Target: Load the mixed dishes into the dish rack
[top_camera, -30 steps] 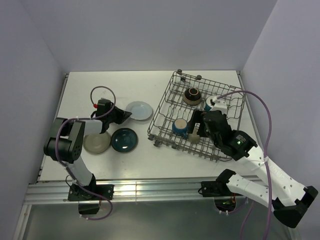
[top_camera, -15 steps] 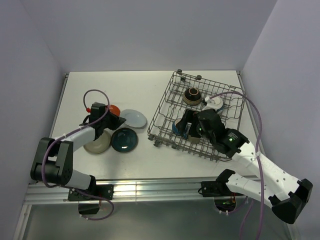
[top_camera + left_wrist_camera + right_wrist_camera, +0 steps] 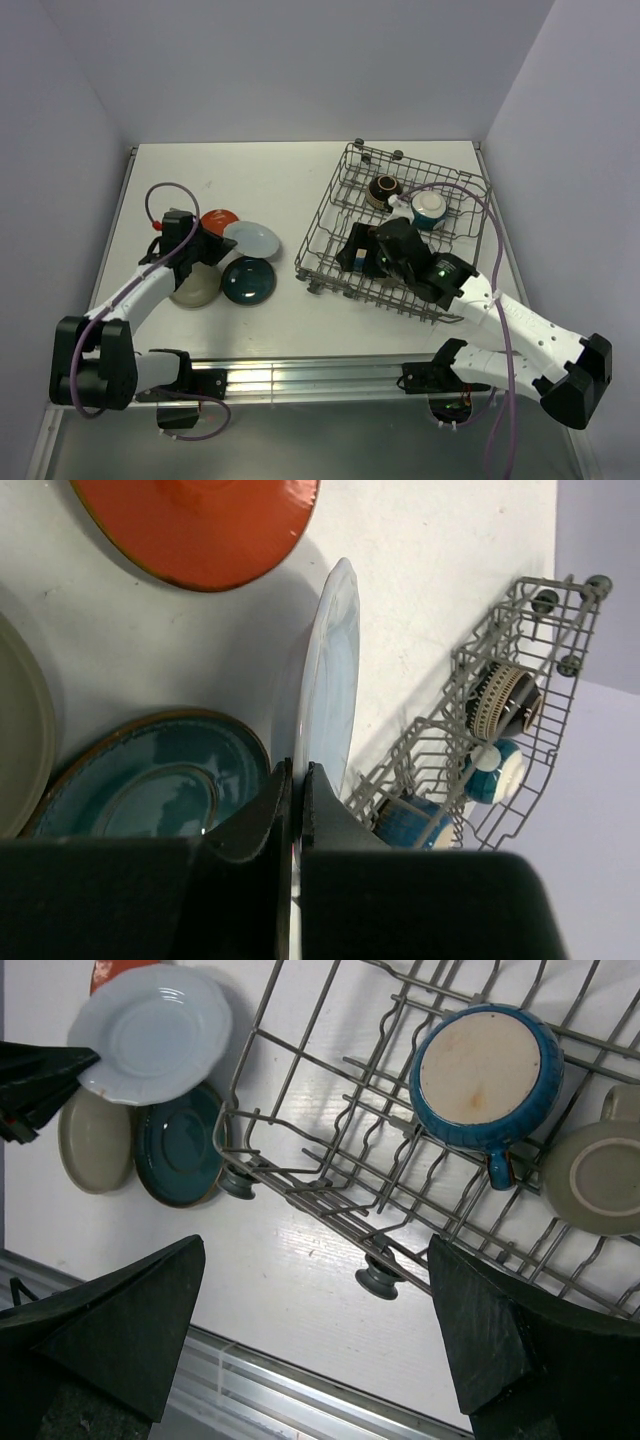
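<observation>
My left gripper [image 3: 297, 780] is shut on the rim of the pale blue plate [image 3: 335, 670], which I see edge-on. In the top view the left gripper [image 3: 215, 243] holds that pale blue plate [image 3: 252, 238] over the red-orange plate [image 3: 217, 219] and the dark teal plate [image 3: 248, 280]. The grey-beige plate [image 3: 192, 287] lies beside them. The dish rack [image 3: 330, 215] holds a brown bowl [image 3: 383, 189], a cream and teal bowl [image 3: 430, 209] and a blue cup [image 3: 487, 1070]. My right gripper [image 3: 362, 252] hangs open and empty over the rack's near left part.
The rack stands on small round feet [image 3: 378, 1280] near the table's right side. A pale cup [image 3: 600, 1175] also sits in the rack. White walls close in the table on three sides, and a metal rail [image 3: 300, 378] runs along the near edge.
The left gripper has drawn the pale blue plate to the left, towards the red-orange plate. The right arm has swung left across the rack with its jaws open.
</observation>
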### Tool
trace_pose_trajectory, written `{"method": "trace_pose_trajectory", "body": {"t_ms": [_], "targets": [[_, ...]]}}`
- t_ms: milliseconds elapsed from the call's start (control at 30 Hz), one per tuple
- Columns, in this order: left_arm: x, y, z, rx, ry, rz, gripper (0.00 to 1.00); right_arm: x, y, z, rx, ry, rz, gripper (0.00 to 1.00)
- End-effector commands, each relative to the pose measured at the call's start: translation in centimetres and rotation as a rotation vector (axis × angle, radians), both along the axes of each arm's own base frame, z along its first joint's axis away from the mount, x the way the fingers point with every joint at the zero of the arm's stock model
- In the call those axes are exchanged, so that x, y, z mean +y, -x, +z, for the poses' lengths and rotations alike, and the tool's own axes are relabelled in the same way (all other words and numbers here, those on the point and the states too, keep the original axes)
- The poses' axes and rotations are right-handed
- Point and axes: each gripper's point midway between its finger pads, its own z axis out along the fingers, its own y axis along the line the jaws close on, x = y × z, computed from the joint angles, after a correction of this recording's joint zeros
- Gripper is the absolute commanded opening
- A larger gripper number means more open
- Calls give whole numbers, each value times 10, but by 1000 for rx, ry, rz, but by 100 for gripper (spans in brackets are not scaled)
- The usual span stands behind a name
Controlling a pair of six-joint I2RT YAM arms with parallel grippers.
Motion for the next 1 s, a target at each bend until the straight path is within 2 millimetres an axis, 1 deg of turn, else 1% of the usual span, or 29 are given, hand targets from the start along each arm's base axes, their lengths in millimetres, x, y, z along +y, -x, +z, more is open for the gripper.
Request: {"method": "trace_pose_trajectory", "body": {"t_ms": [0, 133, 200, 233, 267, 300, 333, 367, 400, 433, 500, 533, 567, 600, 633, 700, 733, 800, 833, 867, 900, 967], "targets": [[-4, -9, 58, -153, 22, -36, 0, 16, -10, 28, -56, -58, 6, 100], [-1, -5, 84, -197, 30, -37, 0, 24, -12, 27, -51, -56, 20, 100], [-2, -1, 101, -230, 42, -47, 0, 31, -12, 32, -56, -79, 40, 100], [-3, 1, 107, -241, 47, -53, 0, 36, -12, 32, -51, -86, 54, 100], [-4, 3, 116, -261, 56, -59, 0, 43, -13, 37, -61, -115, 70, 100], [-8, 8, 128, -292, 76, -78, 0, 51, -10, 42, -54, -146, 106, 100], [-9, 11, 137, -315, 86, -88, 0, 57, -9, 43, -47, -168, 123, 100], [-12, 14, 146, -343, 99, -103, 0, 65, -10, 52, -64, -215, 139, 100], [-15, 19, 159, -378, 117, -118, 0, 72, -7, 57, -61, -251, 172, 100], [-20, 24, 167, -395, 143, -149, 0, 79, -4, 61, -54, -282, 197, 100], [-25, 34, 182, -436, 180, -176, 0, 91, -2, 75, -63, -357, 236, 100], [-29, 39, 189, -451, 201, -201, 0, 95, -1, 79, -63, -379, 245, 100], [-32, 46, 196, -475, 219, -216, 0, 100, -2, 87, -74, -420, 250, 100], [-34, 50, 201, -482, 246, -221, 0, 104, 0, 91, -73, -443, 268, 100], [-38, 57, 206, -491, 272, -251, 0, 107, -2, 100, -93, -480, 275, 100], [-41, 67, 217, -516, 313, -266, 0, 110, -2, 102, -102, -507, 283, 100], [-45, 72, 221, -523, 334, -289, 0, 113, -2, 110, -120, -540, 293, 100], [-48, 81, 230, -545, 369, -309, 0, 115, -2, 113, -136, -570, 299, 99], [-49, 84, 232, -547, 381, -317, 0, 118, -2, 122, -154, -610, 308, 98], [-52, 91, 236, -558, 408, -340, 0, 119, -2, 118, -149, -622, 310, 98], [-53, 94, 238, -563, 418, -349, 0, 120, -2, 119, -148, -636, 315, 98], [-55, 102, 239, -561, 439, -371, 0, 125, -2, 126, -156, -673, 334, 96]]}}
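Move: The left fingers already hold the light-blue plate up by its rim. The right hand's open fingers, where it is being taken, lie about 26 cm to the left hand's right, 8 cm back and 9 cm higher. The red plate lies 8 cm ahead, 4 cm left, and the teal plate 5 cm back, 3 cm right, both 9 cm below. From the right hand the light-blue plate is 21 cm left, 9 cm ahead, 11 cm lower; the blue mug is 7 cm ahead, 2 cm right, 13 cm below. Keeping its pinch on the light-blue plate's rim, the left hand lifts about 20 cm, drawing back some 8 cm and drifting right towards the right hand, while its fingers tip up and swing clockwise. The right hand, fingers wide open, comes left and then also up, roughly 10 cm each way, towards the plate, rolling its left side up some 30 degrees; no touch on the plate can be seen. ##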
